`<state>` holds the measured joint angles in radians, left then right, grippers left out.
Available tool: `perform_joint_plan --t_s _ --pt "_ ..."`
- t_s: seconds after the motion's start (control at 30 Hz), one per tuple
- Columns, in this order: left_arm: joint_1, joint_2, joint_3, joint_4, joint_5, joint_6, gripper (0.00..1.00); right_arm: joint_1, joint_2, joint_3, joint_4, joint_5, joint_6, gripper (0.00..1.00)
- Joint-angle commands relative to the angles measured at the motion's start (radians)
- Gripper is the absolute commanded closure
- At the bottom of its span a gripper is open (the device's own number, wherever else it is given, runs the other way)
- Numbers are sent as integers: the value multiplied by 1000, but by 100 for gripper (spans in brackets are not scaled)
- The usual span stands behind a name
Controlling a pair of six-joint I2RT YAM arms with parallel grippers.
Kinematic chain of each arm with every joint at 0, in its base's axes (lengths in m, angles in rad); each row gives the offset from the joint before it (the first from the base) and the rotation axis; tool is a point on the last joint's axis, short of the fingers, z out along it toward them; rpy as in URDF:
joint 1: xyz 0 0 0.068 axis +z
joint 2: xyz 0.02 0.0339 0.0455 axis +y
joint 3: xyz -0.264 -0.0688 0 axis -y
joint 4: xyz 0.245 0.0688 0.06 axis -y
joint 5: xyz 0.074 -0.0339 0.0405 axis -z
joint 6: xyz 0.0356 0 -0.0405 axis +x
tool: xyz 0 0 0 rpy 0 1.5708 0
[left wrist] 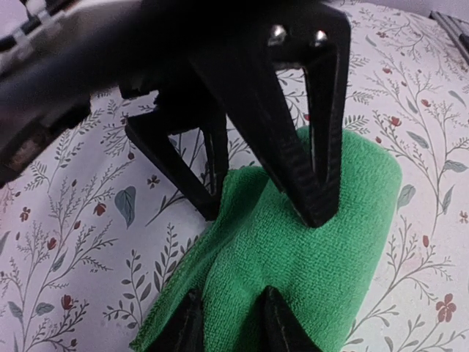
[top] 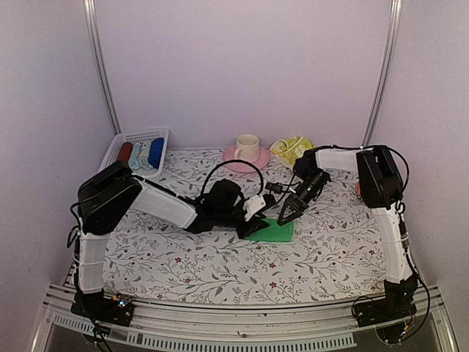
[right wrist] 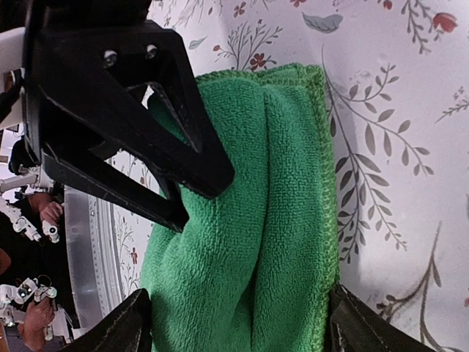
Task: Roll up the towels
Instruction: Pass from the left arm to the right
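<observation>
The bright green towel [top: 277, 232] lies bunched into a thick folded band on the flowered cloth at mid-table. My left gripper [left wrist: 233, 326] is shut on a ridge of that green towel [left wrist: 293, 249], cloth pinched between its fingertips [left wrist: 282, 323]. My right gripper [right wrist: 238, 334] stands open, its fingers wide apart along either long edge of the green towel [right wrist: 249, 242]. The two grippers meet nose to nose over it, left gripper [top: 254, 218] and right gripper [top: 286, 213]. The pale yellow towel [top: 291, 150] lies crumpled at the back, untouched.
A white basket [top: 117, 147] at the back left holds dark red, pale blue and deep blue rolls. A pink saucer [top: 256, 159] with a cream cup stands at the back middle, beside the yellow towel. The flowered table cover [top: 183, 257] spreads around the arms.
</observation>
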<state>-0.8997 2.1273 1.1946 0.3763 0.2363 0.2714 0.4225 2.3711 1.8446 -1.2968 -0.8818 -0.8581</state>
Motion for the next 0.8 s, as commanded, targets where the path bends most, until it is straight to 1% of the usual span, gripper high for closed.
perform_joint_plan --t_s 0.0,0.13,0.17,0.23,0.4,0.5,0.57,0.6,0.67,0.73,0.77 --pt "-7 19 -36 -52 -107 8 71 31 40 -4 -24 -47 -14 18" --pt "-26 22 -41 -51 -145 22 71 49 68 -1 -39 -61 -8 19" --pt "-30 22 -41 -50 -150 24 71 53 77 -1 -46 -65 -11 20" --pt "-36 22 -41 -48 -165 28 71 61 97 1 -59 -73 -16 27" --pt "-52 13 -47 -45 -205 52 70 69 121 4 -66 -89 -1 55" --pt "-59 1 -60 -31 -230 62 69 70 117 4 -66 -106 9 75" --pt "-65 -20 -74 -8 -254 66 66 70 116 4 -66 -121 12 91" --pt "-66 -34 -81 1 -277 61 64 70 113 4 -67 -129 14 96" --pt "-68 -73 -96 21 -317 41 57 70 98 2 -67 -151 14 97" --pt "-70 -136 -130 61 -369 2 44 70 79 9 -66 -168 16 97" --pt "-70 -181 -148 84 -398 -20 36 70 64 14 -65 -175 14 97"
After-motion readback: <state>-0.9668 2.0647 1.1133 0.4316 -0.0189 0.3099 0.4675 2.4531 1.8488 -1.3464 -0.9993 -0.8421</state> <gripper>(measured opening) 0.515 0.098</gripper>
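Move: The middle of the folded green towel lies about 4 cm back, 3 cm left and 2 cm below the right hand, whose open fingers already straddle its upper fold. From that hand the pink plate with the mug is about 32 cm ahead and 9 cm left, the yellow cloth 34 cm ahead and 9 cm right. From the left hand, the towel's middle is some 3 cm back, 3 cm right and 2 cm down. Right hand eases back-left and down about 4 cm, pinching the towel's fold; the left tilts 10 degrees, opening. ##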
